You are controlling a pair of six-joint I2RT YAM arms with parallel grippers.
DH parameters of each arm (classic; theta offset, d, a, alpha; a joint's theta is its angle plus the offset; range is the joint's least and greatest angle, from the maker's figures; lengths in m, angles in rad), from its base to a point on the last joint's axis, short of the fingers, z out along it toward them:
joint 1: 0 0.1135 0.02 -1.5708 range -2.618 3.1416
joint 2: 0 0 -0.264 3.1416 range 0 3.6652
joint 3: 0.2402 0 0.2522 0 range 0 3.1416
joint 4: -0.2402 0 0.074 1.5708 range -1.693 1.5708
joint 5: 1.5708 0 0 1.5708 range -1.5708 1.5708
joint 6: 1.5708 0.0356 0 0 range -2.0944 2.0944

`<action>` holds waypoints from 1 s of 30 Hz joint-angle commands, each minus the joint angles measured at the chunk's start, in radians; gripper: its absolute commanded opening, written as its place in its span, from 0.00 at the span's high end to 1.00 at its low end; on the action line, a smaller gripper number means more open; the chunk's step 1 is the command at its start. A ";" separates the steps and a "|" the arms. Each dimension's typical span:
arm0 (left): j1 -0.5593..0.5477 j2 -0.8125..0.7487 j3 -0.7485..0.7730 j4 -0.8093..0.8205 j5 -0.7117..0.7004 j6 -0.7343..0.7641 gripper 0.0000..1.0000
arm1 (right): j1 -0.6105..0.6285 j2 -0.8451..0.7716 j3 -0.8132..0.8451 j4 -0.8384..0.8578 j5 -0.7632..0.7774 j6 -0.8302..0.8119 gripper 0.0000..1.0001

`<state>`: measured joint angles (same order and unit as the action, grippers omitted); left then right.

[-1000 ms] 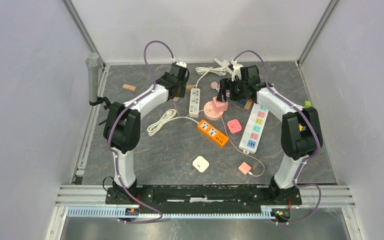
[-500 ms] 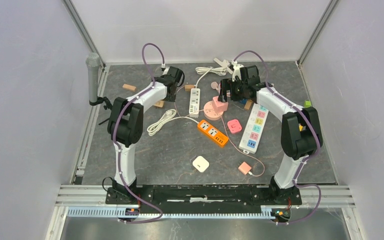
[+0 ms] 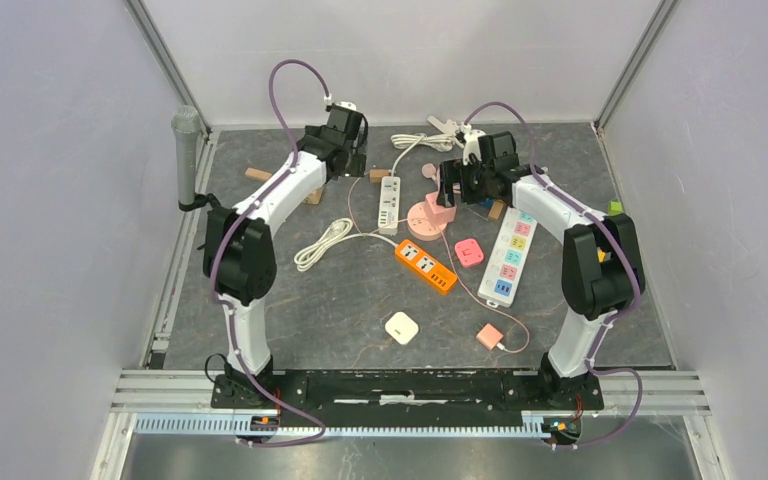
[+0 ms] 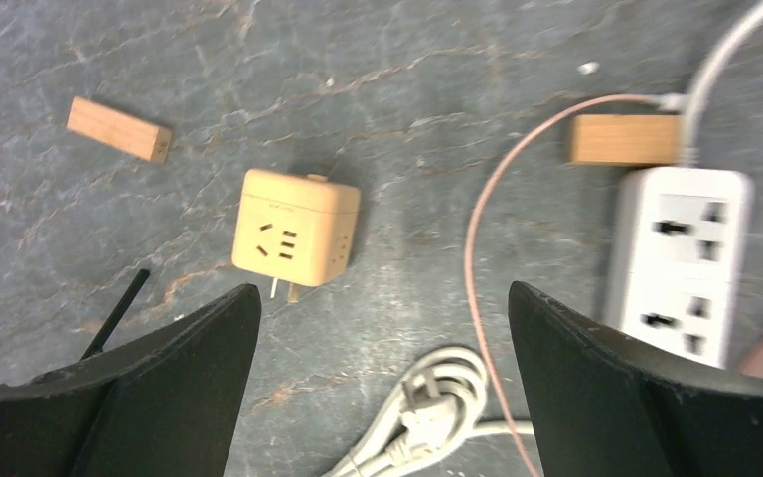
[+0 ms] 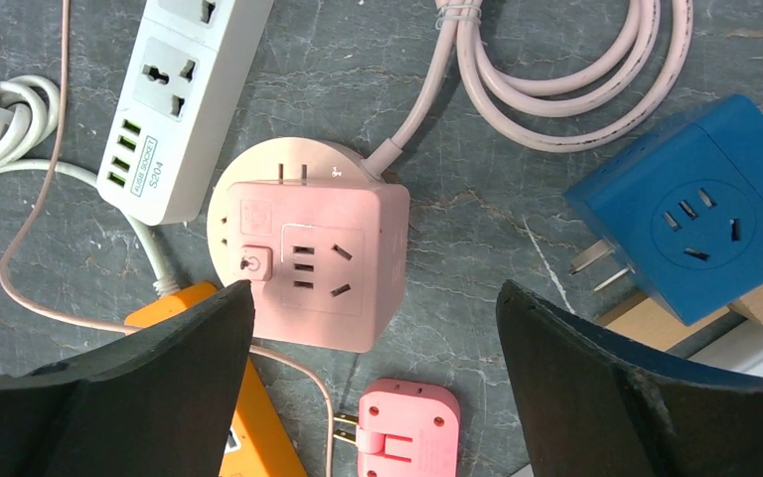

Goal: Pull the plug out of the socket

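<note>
A pink cube plug (image 5: 308, 263) rests on a round pink socket (image 5: 258, 159), and two empty slots show at the cube's far edge in the disc. In the top view the cube (image 3: 440, 210) lies just in front of my right gripper (image 3: 457, 185). The right gripper (image 5: 375, 288) hovers over it, open and holding nothing. My left gripper (image 4: 382, 293) is open wide and empty above bare table. A tan cube adapter (image 4: 296, 235) lies free ahead of its left finger, prongs showing. In the top view the left gripper (image 3: 345, 150) is at the back left.
A white power strip (image 4: 681, 258) lies right of the left gripper, with wooden blocks (image 4: 119, 129) and a coiled white cable (image 4: 427, 417) nearby. Around the cube are a blue adapter (image 5: 700, 224), a pink flat adapter (image 5: 407, 427), an orange strip (image 5: 184, 303) and a multicoloured strip (image 3: 513, 255).
My left gripper has opened wide and drawn back toward the rear wall. The tan cube adapter now lies free on the table. The right arm has barely moved.
</note>
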<state>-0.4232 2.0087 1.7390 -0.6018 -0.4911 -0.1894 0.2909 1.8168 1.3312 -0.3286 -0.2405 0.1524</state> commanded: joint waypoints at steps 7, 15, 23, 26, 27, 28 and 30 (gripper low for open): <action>-0.025 -0.162 -0.056 0.261 0.125 0.061 0.00 | 0.069 -0.001 0.021 0.045 0.056 -0.013 0.06; -0.031 -0.027 0.099 0.112 0.581 -0.084 0.05 | 0.115 0.051 0.025 0.035 0.165 -0.028 0.11; -0.071 0.056 0.006 0.186 0.800 -0.261 0.21 | 0.127 0.024 -0.021 0.075 0.285 0.002 0.43; -0.082 0.087 -0.012 0.218 0.853 -0.307 0.25 | 0.128 0.012 -0.040 0.101 0.297 0.030 0.54; -0.089 0.105 -0.008 0.219 0.859 -0.313 0.27 | 0.127 0.013 -0.040 0.107 0.299 0.040 0.59; -0.093 0.123 -0.002 0.219 0.862 -0.317 0.29 | 0.127 0.014 -0.041 0.111 0.299 0.054 0.63; -0.100 0.158 0.009 0.218 0.876 -0.327 0.34 | 0.128 0.020 -0.040 0.117 0.290 0.066 0.73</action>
<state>-0.5102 2.1162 1.7283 -0.4389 0.2974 -0.4355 0.4213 1.8614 1.2999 -0.2626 -0.0105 0.1810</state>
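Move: The pink cube plug I want sits about 3 cm left of my right hand and 4 cm below it. The round socket is 5 cm to the left, 1 cm back and 9 cm down, the small pink adapter 7 cm back and 2 right, the blue plug 4 ahead and 6 right. From my left hand the round socket is some 21 cm right, 7 back and 12 down; the white strip lies 14 right, 4 back. I ease my right hand about 3 cm left and 3 cm down over the pink plug and close its fingers to pinch the cube by its sides. My left hand, empty, lifts some 8 cm, swings about 19 cm right over the white strip, then sinks and draws back towards the round socket, rolling to point right and down and partly closing, still above it. ##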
